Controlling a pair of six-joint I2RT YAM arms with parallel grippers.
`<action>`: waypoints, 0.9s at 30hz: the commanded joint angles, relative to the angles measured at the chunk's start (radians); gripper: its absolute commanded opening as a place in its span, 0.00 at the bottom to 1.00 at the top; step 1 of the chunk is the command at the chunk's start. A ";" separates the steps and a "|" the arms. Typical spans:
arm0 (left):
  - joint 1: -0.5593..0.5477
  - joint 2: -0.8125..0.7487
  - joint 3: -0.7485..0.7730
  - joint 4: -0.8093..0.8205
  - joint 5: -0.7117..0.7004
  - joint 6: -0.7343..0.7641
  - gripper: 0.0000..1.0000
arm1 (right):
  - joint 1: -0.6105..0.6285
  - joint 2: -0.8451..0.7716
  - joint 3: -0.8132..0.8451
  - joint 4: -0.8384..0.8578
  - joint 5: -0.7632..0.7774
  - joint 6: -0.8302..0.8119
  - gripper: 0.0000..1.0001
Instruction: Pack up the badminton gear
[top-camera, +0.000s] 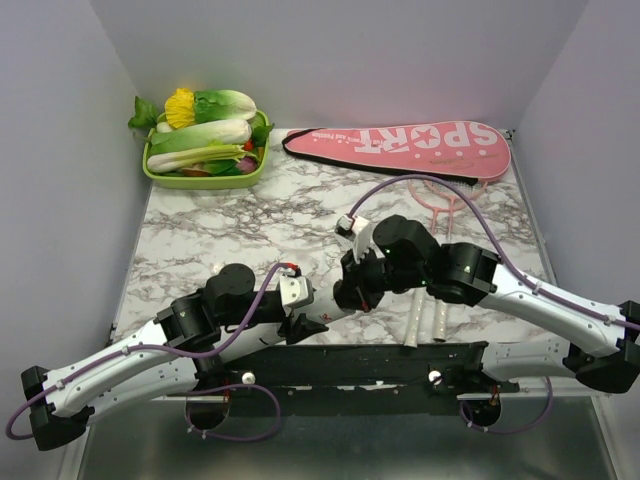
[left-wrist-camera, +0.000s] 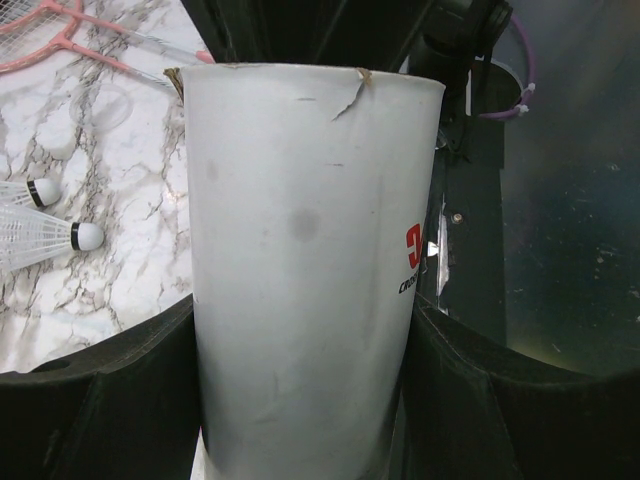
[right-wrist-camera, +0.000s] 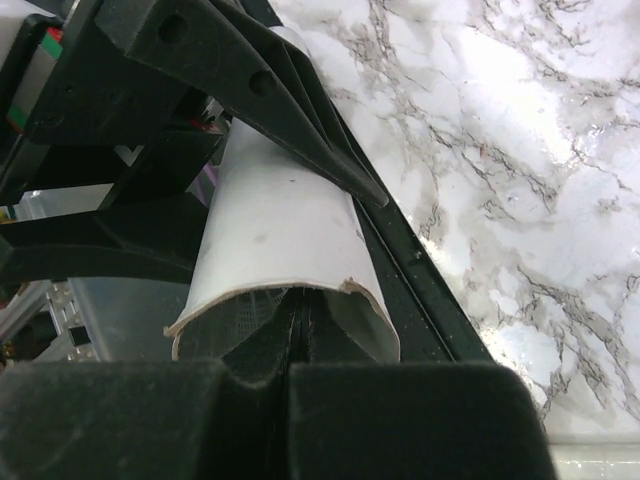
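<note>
The long white tube (left-wrist-camera: 300, 220) is held tilted above the table near its front edge, and my left gripper (left-wrist-camera: 300, 335) is shut on its sides. In the top view the left gripper (top-camera: 303, 322) faces the right gripper (top-camera: 346, 296). The right gripper (right-wrist-camera: 303, 300) is shut, its tips pushed into the tube's (right-wrist-camera: 270, 210) open, frayed mouth. White shuttlecock mesh (right-wrist-camera: 240, 320) shows inside. Two loose shuttlecocks (left-wrist-camera: 60, 230) lie on the marble. The pink SPORT cover (top-camera: 400, 145) lies at the back right. The pink-white rackets (top-camera: 443, 200) rest in front of it.
A green tray (top-camera: 203, 178) of leafy vegetables stands at the back left corner. A black rail (top-camera: 360, 360) runs along the table's near edge between the arm bases. Grey walls close in the table (top-camera: 230, 230) on three sides.
</note>
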 joint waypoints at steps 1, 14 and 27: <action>-0.008 -0.012 -0.002 0.031 -0.032 -0.005 0.00 | 0.036 0.029 -0.030 0.062 0.040 0.040 0.01; -0.008 -0.026 -0.001 0.028 -0.039 -0.007 0.00 | 0.057 0.007 -0.045 0.062 0.080 0.055 0.22; -0.008 -0.028 0.004 0.019 -0.061 -0.010 0.00 | 0.056 -0.083 0.129 -0.171 0.315 0.003 0.50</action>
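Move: The tube's open mouth is right at the right hand's shut fingertips, its middle about 1 cm to their right and level with them fore and aft. From the left hand, which still grips the tube, that mouth lies some 8 cm right, 2 cm ahead and 2 cm higher. From the right hand, the loose shuttlecocks lie about 26 cm ahead and 3 cm right, the rackets' middles roughly 22 cm ahead and 24 cm right, all some 18 cm lower. Shut right fingers push 2 cm left-down, deeper into the tube, then half-open, backing up and right about 5 cm. ##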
